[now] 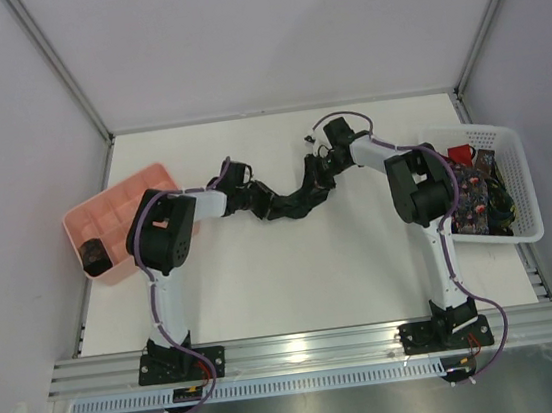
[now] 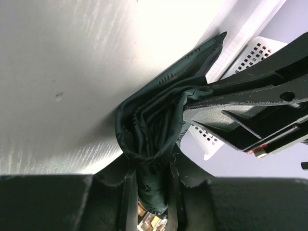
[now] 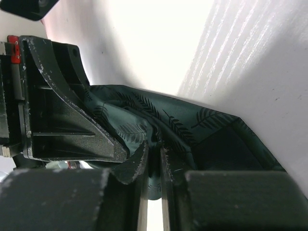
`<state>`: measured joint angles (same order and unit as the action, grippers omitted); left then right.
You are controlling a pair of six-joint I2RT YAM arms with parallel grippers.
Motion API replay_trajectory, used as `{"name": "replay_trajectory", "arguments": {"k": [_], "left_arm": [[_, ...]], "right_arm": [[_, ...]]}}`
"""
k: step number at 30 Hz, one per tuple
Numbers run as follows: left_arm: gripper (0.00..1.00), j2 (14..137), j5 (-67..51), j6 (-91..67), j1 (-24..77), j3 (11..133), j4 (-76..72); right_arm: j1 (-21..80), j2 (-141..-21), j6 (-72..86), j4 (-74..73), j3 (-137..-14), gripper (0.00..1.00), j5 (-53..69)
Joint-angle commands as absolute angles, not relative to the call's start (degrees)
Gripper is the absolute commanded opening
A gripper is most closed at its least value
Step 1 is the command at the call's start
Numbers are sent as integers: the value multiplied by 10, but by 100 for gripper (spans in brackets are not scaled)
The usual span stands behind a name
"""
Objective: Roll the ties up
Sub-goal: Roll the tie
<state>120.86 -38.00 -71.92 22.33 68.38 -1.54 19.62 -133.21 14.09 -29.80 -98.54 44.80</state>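
Observation:
A dark green tie with a leaf print lies crumpled mid-table, stretched between both grippers. My left gripper holds its left end. In the left wrist view a bunched fold of the tie fills the gap between the left gripper jaws. My right gripper holds the other end. In the right wrist view the right gripper pinches a thin fold of the tie. A small dark coil sits in the pink tray. More ties, one red and one floral, lie in the white basket.
The pink tray stands at the table's left edge and the white basket at its right edge, close to the right arm's elbow. The two grippers work close together, each seen in the other's wrist view. Grey walls enclose the table on three sides.

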Motion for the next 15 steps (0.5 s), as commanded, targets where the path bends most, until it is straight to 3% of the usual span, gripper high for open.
{"name": "replay_trajectory", "arguments": {"k": [1, 3, 5, 6, 8, 9, 12, 15], "left_arm": [[2, 1238, -359, -697, 229, 690, 3], [2, 1244, -359, -691, 229, 690, 3], [8, 1247, -364, -679, 229, 690, 4], [25, 1247, -365, -672, 229, 692, 10], [44, 1240, -364, -645, 230, 692, 28], [60, 1237, -360, -635, 230, 690, 37], [78, 1204, -354, -606, 231, 654, 26], [87, 1175, -364, -610, 231, 625, 2]], "right_arm": [[206, -1353, 142, -309, -999, 19, 393], [205, -1354, 148, -317, -1012, 25, 394], [204, -1349, 160, -325, -1016, 36, 383], [200, -1340, 170, -323, -1015, 39, 381], [193, -1329, 196, -322, -1017, 44, 372], [187, -1318, 206, -327, -1022, 47, 368], [171, -1300, 242, -336, -1037, 53, 360], [159, -1291, 270, -354, -1049, 55, 365]]}}
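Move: Each hand still pinches the dark green tie bundle, low over the table, from opposite sides. The bundle's middle lies about 5 cm to the left hand's right, level with it fore and aft; from the right hand it lies some 5 cm left and 4 cm back. From both it is about 1 cm lower. Nothing else stands close by. The left fingers let go of their end of the tie, opening wide as that hand lifts about 1.5 cm and eases back roughly 1 cm. The right fingers loosen to about half open around their side of the bundle while that hand slides about 2 cm forward, then also to the right, rising some 1.5 cm and turning about 10 degrees clockwise. ##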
